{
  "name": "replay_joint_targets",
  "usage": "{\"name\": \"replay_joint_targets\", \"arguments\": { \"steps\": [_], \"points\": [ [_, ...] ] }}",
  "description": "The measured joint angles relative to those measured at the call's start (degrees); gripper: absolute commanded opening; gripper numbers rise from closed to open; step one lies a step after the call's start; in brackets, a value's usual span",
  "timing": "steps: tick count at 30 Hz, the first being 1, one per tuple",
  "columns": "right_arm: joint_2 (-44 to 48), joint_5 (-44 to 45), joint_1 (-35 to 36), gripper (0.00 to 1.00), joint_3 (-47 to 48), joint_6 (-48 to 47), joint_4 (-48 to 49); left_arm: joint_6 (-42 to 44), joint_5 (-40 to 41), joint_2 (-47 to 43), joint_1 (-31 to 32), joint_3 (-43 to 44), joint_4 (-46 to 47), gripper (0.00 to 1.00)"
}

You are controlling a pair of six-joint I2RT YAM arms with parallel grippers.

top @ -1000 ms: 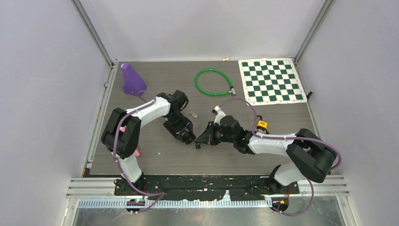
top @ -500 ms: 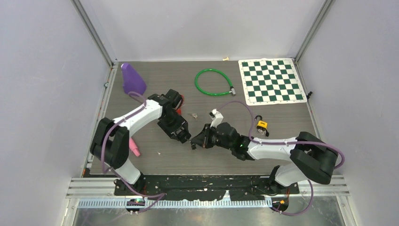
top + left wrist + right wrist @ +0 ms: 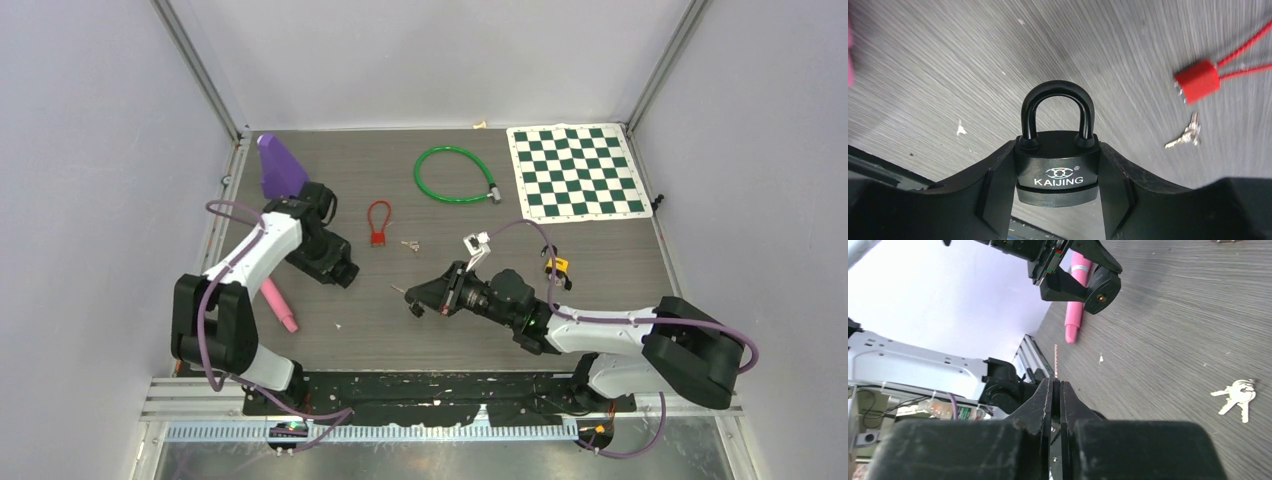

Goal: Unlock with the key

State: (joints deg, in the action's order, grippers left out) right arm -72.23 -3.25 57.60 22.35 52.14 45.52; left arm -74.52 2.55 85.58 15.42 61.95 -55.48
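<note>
A black padlock (image 3: 1058, 172) marked KAIJING sits clamped between the fingers of my left gripper (image 3: 1057, 150), shackle pointing away. In the top view that gripper (image 3: 340, 271) is at the left of the table. The right wrist view shows the padlock's keyhole end (image 3: 1101, 297) facing my right gripper (image 3: 1056, 382). That gripper is shut on a key (image 3: 1056, 360), whose thin blade sticks out past the fingertips. From above, the right gripper (image 3: 415, 301) is mid-table, a clear gap away from the padlock.
A red cable lock (image 3: 378, 222) and a small bunch of keys (image 3: 410, 244) lie between the arms. A pink marker (image 3: 278, 304), purple cone (image 3: 281, 166), green cable loop (image 3: 455, 175), chessboard mat (image 3: 577, 172) and yellow padlock (image 3: 556, 266) are also on the table.
My left arm has swung left and back with the padlock, away from the right gripper, uncovering the red cable lock. The right gripper with the key has risen.
</note>
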Motion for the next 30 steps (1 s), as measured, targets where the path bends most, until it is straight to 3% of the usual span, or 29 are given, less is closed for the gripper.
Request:
{"name": "replay_joint_targets", "arguments": {
  "steps": [4, 8, 13, 16, 20, 22, 26, 27, 30],
  "points": [
    [0.0, -0.7, -0.1, 0.05, -1.8, 1.9, 3.5, 0.1, 2.8, 0.0, -4.2, 0.7, -1.4, 0.0],
    [1.5, 0.3, -1.0, 0.06, -5.0, 2.0, 1.8, 0.2, 4.1, 0.0, -4.2, 2.4, -2.1, 0.01],
    [5.0, 3.3, -2.2, 0.06, -5.3, 1.2, -1.8, 0.0, 3.9, 2.2, -3.0, -1.5, 0.2, 0.08],
    [6.5, 4.7, -2.6, 0.05, -5.2, 0.5, -3.1, 0.0, 3.6, 6.4, -1.4, -3.9, 1.2, 0.19],
    [6.8, 5.4, -3.2, 0.05, -5.3, 0.2, -4.7, -0.2, 1.9, 9.3, 0.2, -6.5, 3.2, 0.44],
    [6.8, 5.5, -3.5, 0.05, -5.3, 0.1, -5.2, -0.2, 1.6, 8.8, 0.6, -7.0, 3.9, 0.64],
    [6.8, 5.5, -4.3, 0.05, -5.3, -0.2, -5.6, 0.1, 0.1, 6.7, 0.7, -9.5, 6.8, 0.94],
    [6.8, 5.5, -4.4, 0.05, -5.3, -0.3, -5.7, 0.1, -0.4, 5.9, 0.7, -10.3, 7.4, 0.98],
    [7.1, 5.4, -5.0, 0.05, -5.3, -0.7, -6.2, 0.0, -1.4, 2.8, 0.7, -12.2, 8.7, 0.99]
  ]
}}
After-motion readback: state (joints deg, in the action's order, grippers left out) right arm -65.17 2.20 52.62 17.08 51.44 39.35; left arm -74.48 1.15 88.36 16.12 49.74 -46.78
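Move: The black padlock is already in the left fingers. The bare table spot it is taken to lies about 9 cm below that hand, 3 back and 1 left; the red lock lies some 13 cm ahead and 6 right, the pink pen 17 left and 1 back, the loose keys 16 right and 3 back. From the right hand, which keeps its key, the padlock is about 9 cm ahead, 13 left and 9 lower. The left hand, still carrying the black padlock, first slips about 3 cm to its left, then sinks some 7 cm while drawing back about 5 towards the bare table between the pink pen and the loose keys, and there its fingers open wide and let the padlock go. The right hand, keeping hold of its key, backs off to the right, with a little forward and down, turning some 10 degrees clockwise. ##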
